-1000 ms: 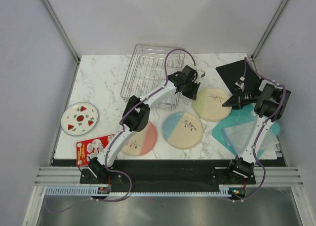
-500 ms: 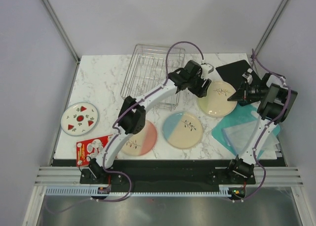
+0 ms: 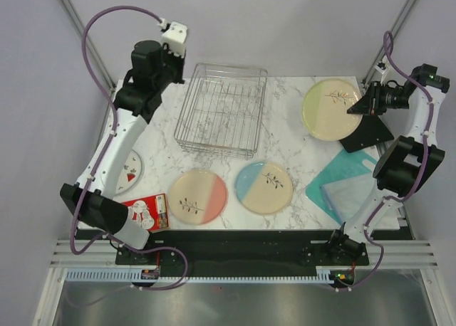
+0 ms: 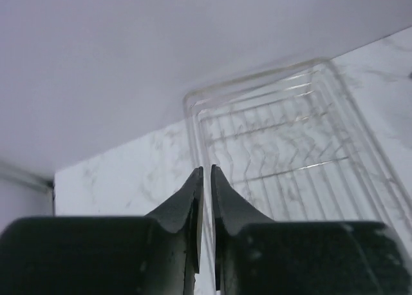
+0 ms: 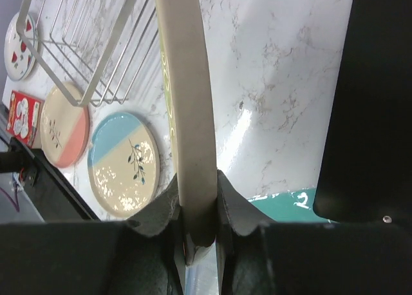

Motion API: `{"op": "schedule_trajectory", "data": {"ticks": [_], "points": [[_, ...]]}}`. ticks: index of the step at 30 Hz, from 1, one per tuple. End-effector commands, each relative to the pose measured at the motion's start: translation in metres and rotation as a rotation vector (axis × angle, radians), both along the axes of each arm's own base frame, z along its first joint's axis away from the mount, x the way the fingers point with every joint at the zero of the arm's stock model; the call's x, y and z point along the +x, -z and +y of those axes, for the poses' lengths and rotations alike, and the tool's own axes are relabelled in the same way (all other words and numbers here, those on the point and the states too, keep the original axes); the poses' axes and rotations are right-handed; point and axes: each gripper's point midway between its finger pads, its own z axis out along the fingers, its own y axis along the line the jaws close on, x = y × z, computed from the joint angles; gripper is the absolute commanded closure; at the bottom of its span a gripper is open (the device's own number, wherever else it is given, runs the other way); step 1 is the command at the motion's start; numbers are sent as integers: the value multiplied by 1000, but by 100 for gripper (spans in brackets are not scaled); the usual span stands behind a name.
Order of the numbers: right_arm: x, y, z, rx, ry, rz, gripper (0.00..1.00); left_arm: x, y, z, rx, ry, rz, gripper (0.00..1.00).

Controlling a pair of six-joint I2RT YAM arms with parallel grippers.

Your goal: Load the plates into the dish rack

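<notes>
My right gripper [image 3: 358, 107] is shut on the rim of the green-and-cream plate [image 3: 331, 109] and holds it raised and tilted at the back right. In the right wrist view that plate's rim [image 5: 187, 102] runs up from between the gripper's [image 5: 196, 192] jaws. The pink plate [image 3: 197, 196] and blue plate [image 3: 263, 186] lie flat at the front. The white fruit plate [image 3: 132, 171] is partly hidden behind the left arm. The dish rack [image 3: 221, 109] stands with nothing in it. My left gripper [image 3: 171, 65] is raised high at the back left, shut, with nothing between its fingers [image 4: 193, 198].
A black board [image 3: 367, 132] lies under the held plate at the right edge. A teal mat with a clear folder [image 3: 349, 191] lies front right. A red printed packet [image 3: 146, 211] sits front left. Frame posts rise at both back corners.
The right gripper has lifted the green plate off the table and tilted it toward the back right. The left arm left that plate and swung up to the back left.
</notes>
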Motion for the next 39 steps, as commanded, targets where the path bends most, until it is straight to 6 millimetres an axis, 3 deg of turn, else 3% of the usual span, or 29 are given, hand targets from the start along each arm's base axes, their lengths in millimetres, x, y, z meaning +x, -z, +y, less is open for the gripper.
{"op": "schedule_trajectory", "data": {"ticks": [1,3,4,5,7,9,10,12,13,17,20,26,33,35,39], "points": [[0,-93,12,-39,88,-191,100,6,102,80,147,-138,251,97],[11,-107,16,-64,133,-247,100,-1,118,97,121,-149,317,98],[9,-122,22,-100,151,-289,100,-2,134,117,108,-187,364,98],[10,-124,26,-110,166,-300,100,-5,146,124,86,-201,404,98],[12,-151,33,-127,201,-389,100,-14,177,147,65,-254,497,98],[16,-170,42,-137,226,-452,100,-22,195,155,29,-269,548,98],[16,-177,46,-116,240,-456,100,-31,214,163,27,-284,586,98],[21,-189,54,-108,250,-482,100,-38,229,166,24,-293,611,98],[22,-194,57,-87,269,-475,100,-44,247,165,26,-290,648,98],[34,-208,74,-59,322,-488,100,-56,294,152,-15,-254,802,98],[40,-218,84,-111,381,-537,100,-55,308,144,-48,-241,848,98],[46,-232,95,-140,435,-592,100,-46,321,120,-56,-189,874,98],[55,-222,95,-143,479,-553,100,-42,319,50,16,-39,859,98],[57,-218,88,-172,530,-538,100,-43,319,39,21,-22,858,98],[57,-207,94,-236,521,-528,100,-47,317,12,50,26,850,98]]}}
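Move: The left hand is high over the dish rack: the rack's middle is some 9 cm ahead, 7 cm to the right and 37 cm below; its near-left corner is about 7 cm back, 12 cm left and 36 cm down. The coral-edged plate lies 27 cm back and 3 cm left, 41 cm down. From the right hand, which holds the green-edged plate, the rack's middle lies 50 cm left, 11 cm ahead and 17 cm down, the black board 8 cm ahead, 3 cm right and 21 cm down. Fingertips shut, the left hand comes up against the outside of the rack's left side by its near corner and pushes it right, having first swung left past that corner while dropping some 30 cm and drawing back a little, tipping about 50 degrees downward. The right hand keeps its grip on the green-edged plate, lifts it about 15 cm, then carries it left and slightly forward, turning clockwise. ##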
